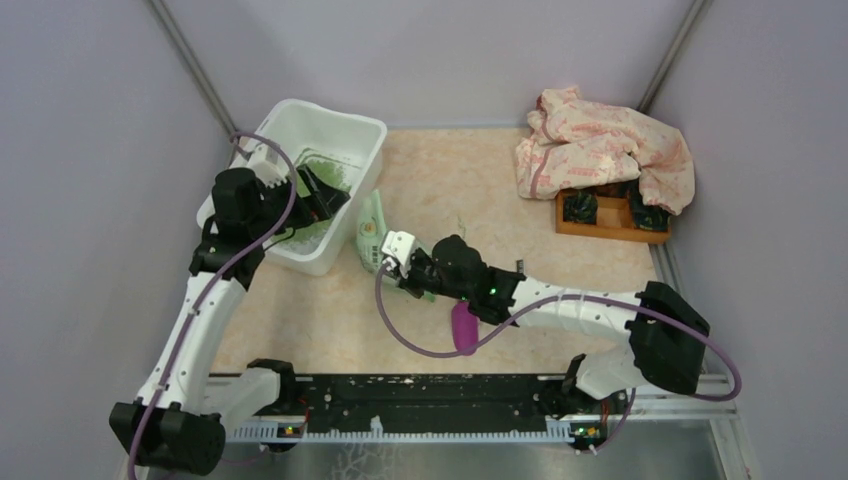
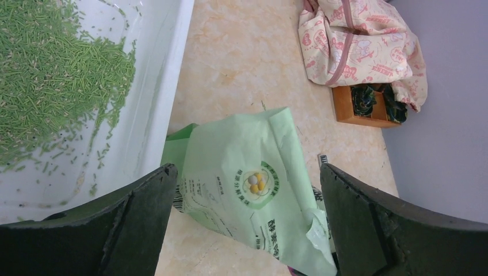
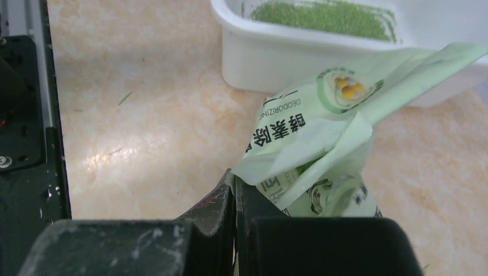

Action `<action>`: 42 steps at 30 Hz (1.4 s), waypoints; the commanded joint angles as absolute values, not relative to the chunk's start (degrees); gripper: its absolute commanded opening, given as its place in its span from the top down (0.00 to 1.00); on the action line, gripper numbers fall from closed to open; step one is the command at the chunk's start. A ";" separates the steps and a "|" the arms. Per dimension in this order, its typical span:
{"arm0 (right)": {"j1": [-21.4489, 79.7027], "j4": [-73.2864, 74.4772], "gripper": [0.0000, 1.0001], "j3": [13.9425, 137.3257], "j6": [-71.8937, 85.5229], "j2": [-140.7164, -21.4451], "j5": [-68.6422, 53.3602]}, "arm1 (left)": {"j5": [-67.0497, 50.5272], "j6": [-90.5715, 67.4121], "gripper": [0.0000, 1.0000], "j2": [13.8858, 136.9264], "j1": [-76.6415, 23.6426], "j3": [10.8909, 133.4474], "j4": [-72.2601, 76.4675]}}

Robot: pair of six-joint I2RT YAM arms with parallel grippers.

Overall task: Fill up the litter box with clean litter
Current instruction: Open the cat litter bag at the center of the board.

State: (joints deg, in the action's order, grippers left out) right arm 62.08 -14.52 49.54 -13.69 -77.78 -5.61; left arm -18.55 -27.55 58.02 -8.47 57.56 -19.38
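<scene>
The white litter box (image 1: 335,113) stands at the back left, its wall (image 2: 154,109) running down the left wrist view. Green clean litter (image 1: 326,171) (image 2: 49,75) (image 3: 325,11) covers part of its floor. My left gripper (image 1: 318,200) (image 2: 246,168) hangs open over the box's right side, nothing between its fingers (image 2: 138,213). Just right of the box, a light green printed bag (image 1: 371,236) (image 2: 247,172) (image 3: 322,126) is raised off the table. My right gripper (image 1: 393,262) (image 3: 234,178) is shut on its crumpled lower edge. The box's near wall (image 3: 276,57) shows behind the bag.
A pink patterned cloth (image 1: 600,145) (image 2: 357,40) lies partly over an orange wooden tray (image 1: 610,218) (image 2: 359,112) at the back right. A purple object (image 1: 463,328) lies under the right forearm. Walls close in left, right and behind.
</scene>
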 commanded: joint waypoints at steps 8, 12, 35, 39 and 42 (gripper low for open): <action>62.05 -25.80 1.00 38.24 -2.46 -81.83 -7.71 | -24.43 -38.65 0.01 55.48 -12.72 51.11 -11.81; 60.58 -29.65 1.00 35.99 1.61 -83.90 -10.42 | -19.13 -39.81 0.01 57.70 -19.40 50.23 -10.40; 51.42 -28.67 1.00 33.58 12.89 -84.73 -17.71 | 1.70 -47.03 0.02 71.36 -37.79 42.40 -3.99; 50.60 -26.61 1.00 33.81 14.50 -85.20 -18.58 | 4.07 -48.33 0.02 75.10 -37.84 41.26 -2.83; 48.43 -25.42 1.00 34.35 16.46 -86.01 -20.62 | 7.39 -49.45 0.01 76.48 -37.56 39.28 -1.79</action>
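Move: Some 10 cm to the left hand's right, 5 cm back and 16 cm below lies the bag's middle. The right gripper, already shut on the bag's torn edge, is about 12 cm back and 11 cm right of the left hand, 7 cm lower; the litter box's middle is 11 cm ahead, 13 cm left. From the right hand the bag's middle is 7 cm ahead, 1 cm left, 9 cm lower; the scoop lies 1 cm back, 16 cm right. Leaving its place over the litter box's near side, the wide-open left hand swings about 15 cm right and slightly back, then mostly sinks, some 13 cm lower in all, fingers tipping down, until its jaws stand about the bag's top edge beside the right gripper. The right hand keeps its pinch on the torn edge, sinks about 11 cm, then eases right as its fingers tip down some 30 degrees. ##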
